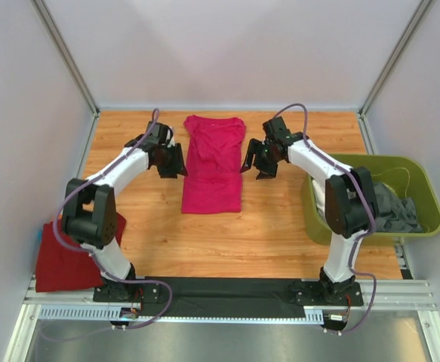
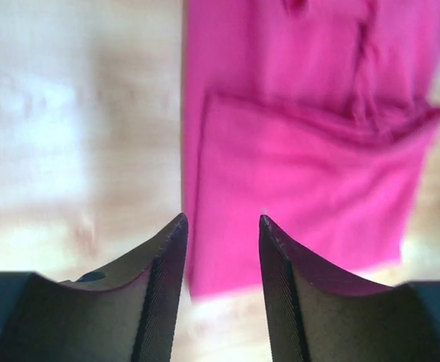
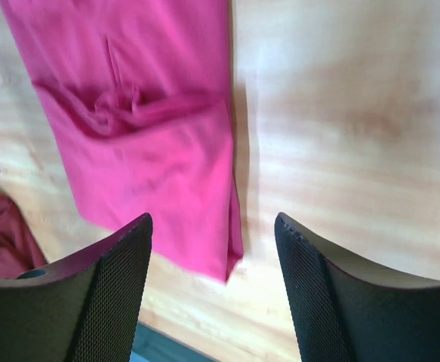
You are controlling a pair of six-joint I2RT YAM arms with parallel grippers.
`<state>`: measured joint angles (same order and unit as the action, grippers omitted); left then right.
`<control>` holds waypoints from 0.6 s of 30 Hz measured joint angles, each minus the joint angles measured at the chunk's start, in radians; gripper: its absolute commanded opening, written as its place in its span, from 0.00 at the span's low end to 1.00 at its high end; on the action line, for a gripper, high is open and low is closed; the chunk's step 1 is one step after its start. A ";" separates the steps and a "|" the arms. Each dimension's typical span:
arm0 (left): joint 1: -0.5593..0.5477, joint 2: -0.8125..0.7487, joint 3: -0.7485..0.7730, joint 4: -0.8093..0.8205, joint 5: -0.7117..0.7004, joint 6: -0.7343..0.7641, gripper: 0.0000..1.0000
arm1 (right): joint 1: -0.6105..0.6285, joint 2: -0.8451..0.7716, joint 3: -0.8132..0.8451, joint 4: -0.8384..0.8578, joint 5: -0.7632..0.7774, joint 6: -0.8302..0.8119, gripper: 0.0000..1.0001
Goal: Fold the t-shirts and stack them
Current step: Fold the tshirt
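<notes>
A magenta-pink t-shirt [image 1: 213,164] lies lengthwise in the middle of the table, sides folded in, its lower part doubled over; it also shows in the left wrist view [image 2: 310,151] and the right wrist view [image 3: 152,136]. My left gripper [image 1: 176,161] hovers just left of it, open, nothing between its fingers [image 2: 221,220]. My right gripper [image 1: 256,160] hovers just right of it, open and empty [image 3: 213,219]. A dark red t-shirt [image 1: 63,256] lies folded at the near left edge. Grey and white shirts [image 1: 392,207] sit in the bin.
An olive-green plastic bin [image 1: 423,197] stands at the right beside the right arm. White walls close in the wooden table [image 1: 204,241] on three sides. A black strip and the arm bases run along the near edge.
</notes>
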<state>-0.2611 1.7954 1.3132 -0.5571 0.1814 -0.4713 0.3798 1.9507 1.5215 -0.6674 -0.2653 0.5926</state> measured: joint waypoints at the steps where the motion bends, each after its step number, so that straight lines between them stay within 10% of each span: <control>1: 0.000 -0.047 -0.034 -0.004 0.005 -0.008 0.52 | 0.001 -0.037 -0.041 0.000 -0.007 0.007 0.68; 18: 0.000 -0.240 -0.458 0.035 0.160 -0.142 0.52 | 0.197 -0.179 -0.402 0.088 -0.028 0.110 0.62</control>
<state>-0.2611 1.5551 0.8551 -0.5224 0.3416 -0.6136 0.5766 1.7718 1.1191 -0.5793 -0.2935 0.7025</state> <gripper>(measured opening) 0.519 0.636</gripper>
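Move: The t-shirt's near left corner lies about 13 cm back and 3 cm to the right of the left hand, its near right corner about 14 cm back and 5 cm to the left of the right hand, both some 5 cm below. The shirt's middle is roughly 13 cm right and 3 cm ahead of the left hand. The green bin's middle stands about 40 cm to the right of the right hand and 9 cm back. Down the two long sides of the folded t-shirt to its near corners, both hands travel back together about 13 cm. The left hand lifts a little first and then sinks, ending some 4.5 cm lower; the right hand mostly sinks steadily by as much, edging left in its second half. Both wrists tip the fingers closer to straight down, by 10 to 15 degrees, fingers staying open. ##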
